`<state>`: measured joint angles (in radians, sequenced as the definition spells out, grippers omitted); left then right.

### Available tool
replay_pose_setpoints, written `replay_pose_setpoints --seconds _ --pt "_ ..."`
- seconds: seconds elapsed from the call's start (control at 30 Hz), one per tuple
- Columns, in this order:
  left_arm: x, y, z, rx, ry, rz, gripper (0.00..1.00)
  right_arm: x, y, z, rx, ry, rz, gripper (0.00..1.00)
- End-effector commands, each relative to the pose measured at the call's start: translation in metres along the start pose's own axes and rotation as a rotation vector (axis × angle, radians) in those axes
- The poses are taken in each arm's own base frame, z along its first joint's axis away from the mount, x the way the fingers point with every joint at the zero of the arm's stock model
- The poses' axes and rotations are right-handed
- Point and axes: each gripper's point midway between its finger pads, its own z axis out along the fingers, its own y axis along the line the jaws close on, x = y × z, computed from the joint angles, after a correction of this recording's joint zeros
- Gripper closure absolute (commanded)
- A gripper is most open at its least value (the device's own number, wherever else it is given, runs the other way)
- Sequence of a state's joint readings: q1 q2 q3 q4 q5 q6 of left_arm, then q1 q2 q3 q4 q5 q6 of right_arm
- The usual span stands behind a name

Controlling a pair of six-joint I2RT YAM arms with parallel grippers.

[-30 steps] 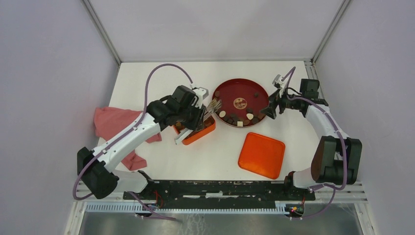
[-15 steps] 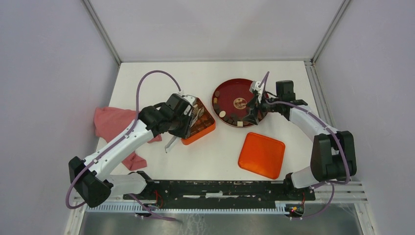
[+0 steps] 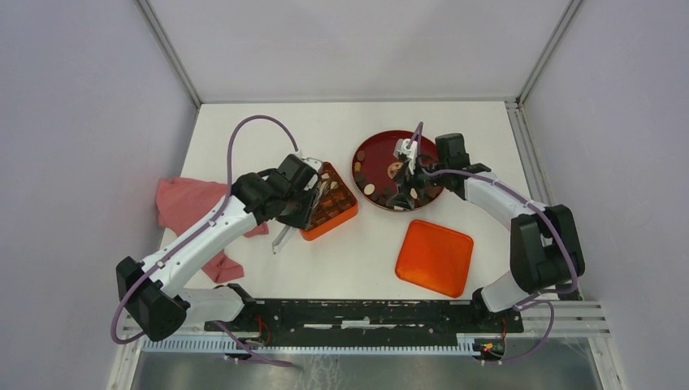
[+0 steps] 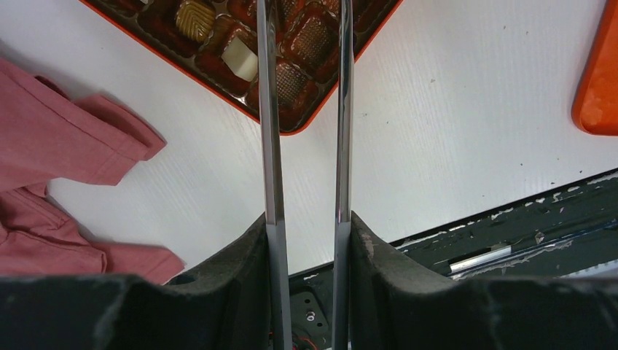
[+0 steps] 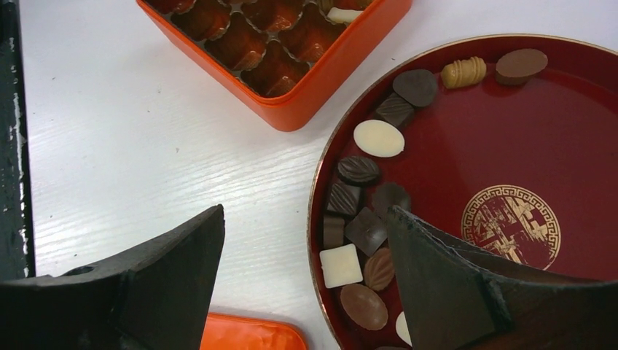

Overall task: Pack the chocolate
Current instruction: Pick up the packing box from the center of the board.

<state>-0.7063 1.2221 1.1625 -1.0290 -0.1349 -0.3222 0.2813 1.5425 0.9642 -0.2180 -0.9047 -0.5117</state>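
Several chocolate pieces (image 3: 390, 193), dark, brown and cream-white, lie along the near-left edge of the round dark-red plate (image 3: 382, 158). In the right wrist view they show as squares and ovals (image 5: 368, 230). My right gripper (image 5: 304, 219) hangs open over the plate's rim with nothing in it. My left gripper (image 4: 306, 226) is shut on metal tongs (image 4: 271, 146). The tongs' blades reach over the orange compartmented box (image 3: 333, 203), and their tips are cut off at the top of the left wrist view. The box (image 4: 182, 69) holds several chocolates (image 4: 240, 58).
An orange lid (image 3: 435, 257) lies flat at the near right of the plate. A crumpled red cloth (image 3: 191, 207) sits left of the box, under my left arm. The black base rail (image 3: 366, 313) runs along the table's near edge.
My left arm has pulled back from the plate, bringing the tongs over the box. My right gripper has moved left from the plate's right rim to its near-left side.
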Motion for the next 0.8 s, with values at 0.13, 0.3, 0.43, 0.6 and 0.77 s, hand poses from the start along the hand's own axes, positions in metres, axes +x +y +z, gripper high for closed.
replay_pose_setpoints --seconds 0.13,0.3,0.43,0.6,0.77 --pt "-0.028 0.002 -0.021 -0.016 -0.108 -0.072 0.98 -0.047 -0.04 0.04 0.134 0.037 -0.015 0.16" --pt "-0.022 0.004 -0.026 -0.013 -0.128 -0.109 0.98 -0.081 -0.05 0.089 0.212 0.059 0.024 0.34" --pt "-0.015 0.006 -0.031 -0.009 -0.14 -0.136 0.98 -0.089 -0.054 0.127 0.267 0.079 0.093 0.45" --pt "-0.007 0.01 -0.034 -0.011 -0.144 -0.151 0.98 -0.093 -0.06 0.156 0.329 0.099 0.131 0.48" --pt "-0.004 0.011 -0.037 -0.007 -0.148 -0.149 0.98 -0.077 -0.068 0.163 0.363 0.149 0.154 0.47"
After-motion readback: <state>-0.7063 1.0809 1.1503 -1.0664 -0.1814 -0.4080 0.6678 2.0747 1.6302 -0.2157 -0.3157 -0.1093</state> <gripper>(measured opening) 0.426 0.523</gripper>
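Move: The packing box lies about 21 cm to the right hand's left, nearly level with it (1 cm ahead), its middle some 9 cm below. The red tray is centred 11 cm ahead of that hand and 1 cm to its right; the orange lid lies some 16 cm back and 11 cm right. From the left hand, still holding the tongs, the box is about 8 cm ahead, 6 cm right and 11 cm below. Right hand sweeps about 17 cm left and 10 forward towards the box's far-right rim, fingers narrowing; left rises. ##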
